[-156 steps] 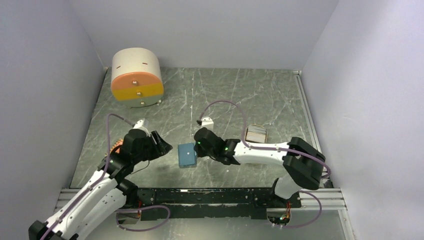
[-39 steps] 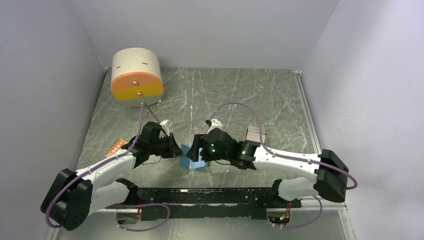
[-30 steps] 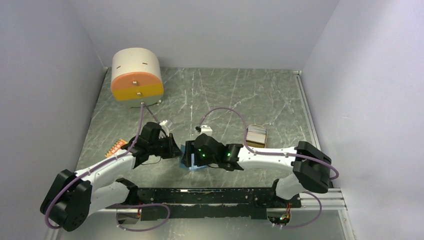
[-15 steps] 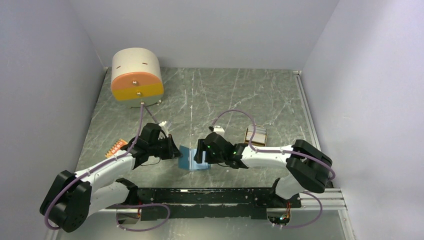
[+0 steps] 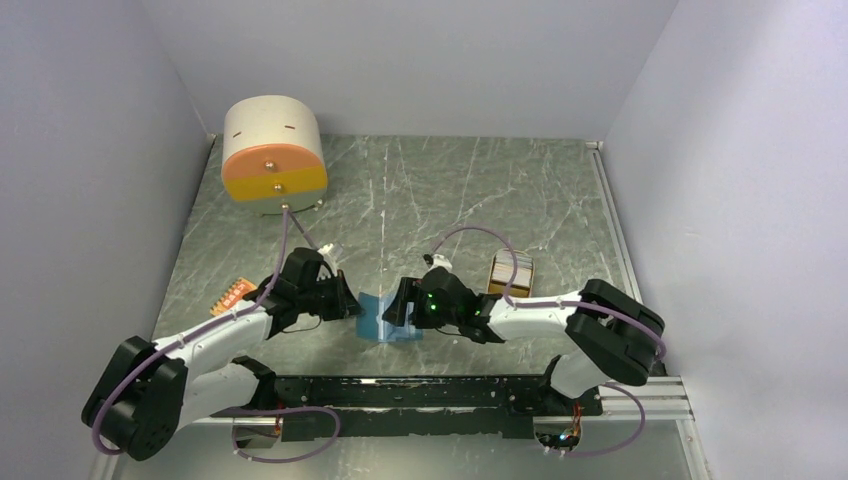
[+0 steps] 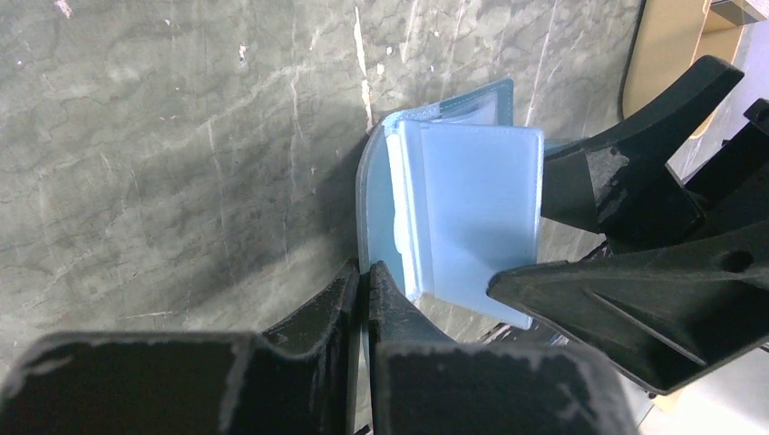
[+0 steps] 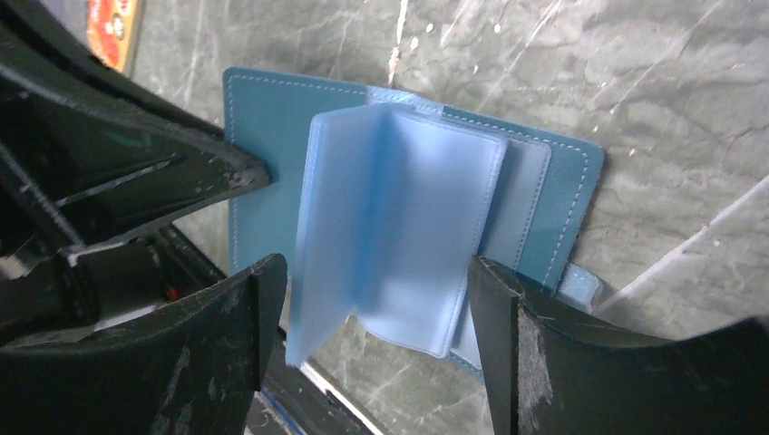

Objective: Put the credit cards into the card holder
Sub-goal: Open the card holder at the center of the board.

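Observation:
The blue card holder (image 5: 375, 318) lies open near the table's front edge, its pale blue inner leaves (image 7: 399, 217) standing up. My left gripper (image 5: 351, 304) is shut on the edge of its left cover (image 6: 365, 272). My right gripper (image 5: 398, 305) is open, its fingers either side of the raised leaves (image 7: 374, 272) without pinching them. One orange credit card (image 5: 232, 293) lies flat on the table to the left, behind the left arm. Whitish cards (image 5: 512, 270) lie in a tray at the right.
A tan tray (image 5: 531, 270) sits just behind the right forearm. A round cream and orange drawer unit (image 5: 273, 155) stands at the back left. Side walls close in the table on both sides.
My right gripper has spread wider. The holder now lies open with its leaves up. The left gripper has closed on the left cover.

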Controlling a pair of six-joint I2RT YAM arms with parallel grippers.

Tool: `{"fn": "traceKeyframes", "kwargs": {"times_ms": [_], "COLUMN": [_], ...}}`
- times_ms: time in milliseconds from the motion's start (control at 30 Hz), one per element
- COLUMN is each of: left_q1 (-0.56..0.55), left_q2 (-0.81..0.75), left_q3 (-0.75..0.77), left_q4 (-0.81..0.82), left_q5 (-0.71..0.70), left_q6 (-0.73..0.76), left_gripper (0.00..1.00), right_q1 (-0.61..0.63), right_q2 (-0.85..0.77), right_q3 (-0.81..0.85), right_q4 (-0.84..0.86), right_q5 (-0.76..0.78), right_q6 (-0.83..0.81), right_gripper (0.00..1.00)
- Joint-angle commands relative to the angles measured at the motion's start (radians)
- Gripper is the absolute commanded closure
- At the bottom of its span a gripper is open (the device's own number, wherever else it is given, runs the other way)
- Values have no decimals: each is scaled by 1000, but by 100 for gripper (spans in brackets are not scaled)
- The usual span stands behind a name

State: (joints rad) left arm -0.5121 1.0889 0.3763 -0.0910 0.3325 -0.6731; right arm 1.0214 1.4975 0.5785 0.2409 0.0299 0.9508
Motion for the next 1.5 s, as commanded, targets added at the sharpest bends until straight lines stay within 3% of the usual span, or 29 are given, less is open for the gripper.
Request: {"fn": "traceKeyframes", "kwargs": {"times_ms": [0,300,467,700,967,1333,1467], "left_q1": [-5,-4,-4,-4,-5,3,3], "left_q2": [12,14,-26,-62,-36,-73,-53], "left_q3": [-20,-24,-30,-35,-48,-84,-77], "left_q4": [34,75,80,121,168,265,257], "left_q5": [7,49,75,123,143,171,155], "left_q6": [-8,-36,-61,-88,-101,-148,-127], "left_gripper": [91,89,80,67,63,46,44], "right_q1": [-8,-18,-18,-40,-60,-60,-60], "right_q2": [-60,-11,-3,1,76,191,203], "right_q3": [-68,-104,-118,-156,-162,-168,-167], "right_q4": [215,507,513,514,596,732,745], "right_q5": [-106,-246,-226,-190,-230,-288,-295], "right_q6": [48,89,82,78,89,123,123], "right_gripper": [24,25,28,53,75,78,80]}}
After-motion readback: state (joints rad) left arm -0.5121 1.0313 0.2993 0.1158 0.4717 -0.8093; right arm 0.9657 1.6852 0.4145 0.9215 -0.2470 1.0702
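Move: The left hand already pinches the near-left cover edge of the card holder, whose middle lies about 6 cm to its right, 1 cm back and 2 cm lower. From the right hand, the holder's middle is some 2 cm left, 1 cm back and 2 cm below, with a pale inner leaf standing between its spread fingers. The card tray sits about 23 cm right of the right hand and 8 cm farther out; the orange toy is roughly 26 cm left of the left hand and 3 cm ahead. The right hand lifts about 6 cm while swinging some 4 cm left across the card holder, rolling about 20 degrees so its left side rises, then closes its wide fingers most of the way and sinks about 5 cm to put the tips against the inner side of the left cover. Meanwhile the left hand opens and lets go of that cover, rising about 3 cm and edging right with a small roll, so that its parted fingers stay on either side of the cover's edge. ##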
